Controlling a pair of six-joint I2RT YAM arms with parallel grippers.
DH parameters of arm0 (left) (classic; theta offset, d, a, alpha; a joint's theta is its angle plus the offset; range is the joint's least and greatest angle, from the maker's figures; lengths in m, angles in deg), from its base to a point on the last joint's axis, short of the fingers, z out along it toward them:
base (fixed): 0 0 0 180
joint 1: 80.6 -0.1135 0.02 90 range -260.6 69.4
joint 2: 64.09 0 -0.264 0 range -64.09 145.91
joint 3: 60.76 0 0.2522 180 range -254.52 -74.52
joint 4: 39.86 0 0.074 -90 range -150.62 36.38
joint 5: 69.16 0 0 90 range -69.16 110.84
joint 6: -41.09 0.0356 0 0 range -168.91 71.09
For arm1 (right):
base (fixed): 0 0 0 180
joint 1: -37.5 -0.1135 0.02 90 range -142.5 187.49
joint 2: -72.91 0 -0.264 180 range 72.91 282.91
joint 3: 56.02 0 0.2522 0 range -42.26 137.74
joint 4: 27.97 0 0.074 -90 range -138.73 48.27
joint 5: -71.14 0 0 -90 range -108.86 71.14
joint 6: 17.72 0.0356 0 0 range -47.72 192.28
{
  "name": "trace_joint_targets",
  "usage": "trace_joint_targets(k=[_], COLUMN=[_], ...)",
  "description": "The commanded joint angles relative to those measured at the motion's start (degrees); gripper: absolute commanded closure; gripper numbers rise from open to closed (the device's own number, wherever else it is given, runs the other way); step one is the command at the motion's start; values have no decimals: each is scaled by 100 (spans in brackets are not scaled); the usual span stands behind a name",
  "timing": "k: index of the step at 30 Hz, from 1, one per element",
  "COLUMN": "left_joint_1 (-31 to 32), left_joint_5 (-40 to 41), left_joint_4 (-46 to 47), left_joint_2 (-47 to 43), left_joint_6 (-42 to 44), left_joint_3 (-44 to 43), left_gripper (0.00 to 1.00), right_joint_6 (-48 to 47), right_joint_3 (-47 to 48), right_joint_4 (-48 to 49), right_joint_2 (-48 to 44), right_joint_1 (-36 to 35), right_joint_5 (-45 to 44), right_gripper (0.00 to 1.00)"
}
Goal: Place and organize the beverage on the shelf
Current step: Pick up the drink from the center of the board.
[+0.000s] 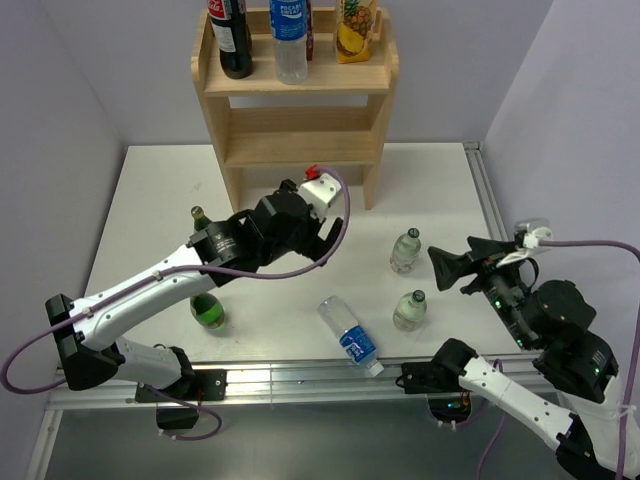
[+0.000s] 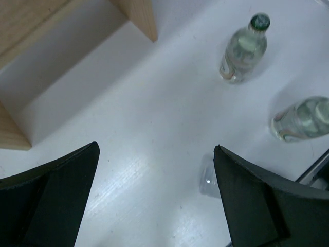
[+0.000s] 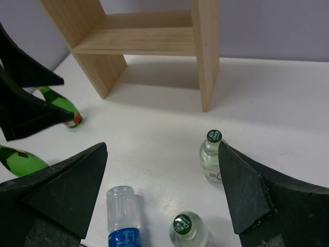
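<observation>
The light wood shelf [image 1: 295, 110] stands at the back of the table; a dark cola bottle [image 1: 233, 40], a blue-labelled bottle [image 1: 290, 40] and a pineapple juice carton [image 1: 356, 28] sit on its top board. My left gripper [image 1: 328, 240] [image 2: 155, 146] hangs open over bare table in front of the shelf [image 2: 139, 15], holding nothing. My right gripper [image 1: 440, 268] [image 3: 162, 146] is open too, above two upright clear bottles with green caps [image 3: 212, 157] [image 3: 187, 229]. A blue-labelled water bottle [image 1: 350, 335] [image 3: 123, 216] lies on its side near the front edge.
Two green bottles [image 1: 200, 218] [image 1: 208, 310] stand on the left, next to my left arm. The clear bottles [image 1: 405, 250] [image 1: 410, 310] stand right of centre. A metal rail [image 1: 300, 375] runs along the front edge, and purple walls close in both sides.
</observation>
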Motion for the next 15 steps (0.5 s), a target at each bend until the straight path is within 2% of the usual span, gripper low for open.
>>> trace_joint_targets(k=[1,5,9,12,13,15], left_joint_1=[190,593,1112,1473,1535,1772], left_joint_5=[241,373,540,-47,-466,-689], left_joint_4=[-693,-791,-362,-142,-114,-88], left_joint_2=[94,147,-19,-195,-265,-283], left_joint_6=[-91,23,602,1270,1585,1746], left_joint_3=[89,449,1212,1644,1750,1944], left_gripper=[0,1,0,1,0,1], right_joint_6=[-37,-46,-55,-28,-28,-107], right_joint_3=[32,31,128,119,111,49], right_joint_4=[36,-86,-306,-394,-412,-403], right_joint_2=[-364,-514,-541,-628,-664,-777], right_joint_1=[-27,-27,-36,-35,-27,-35], right_joint_5=[-73,-90,-46,-46,-38,50], right_gripper=[5,5,5,5,5,4])
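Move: The drink I'm after, the clear blue-labelled bottle on its side, lies about 10 cm back from my left hand, some 7 cm to its right and roughly 27 cm below. Counted from that hand, the near clear bottle stands about 7 cm back and 20 cm right, the far clear bottle about 10 cm ahead and 21 cm right. From my right hand, the lying bottle is about 17 cm left, 2 cm ahead, and 33 cm down. I bring my left hand down about 14 cm while drawing it back some 10 cm, speeding up as I close on the lying bottle from above its left side. On the way I swing the open fingers clockwise and tip them steeper towards the table, about 35 degrees of turn in all; they touch nothing yet. My right hand backs off about 3 cm, back and to its right, empty and open. ##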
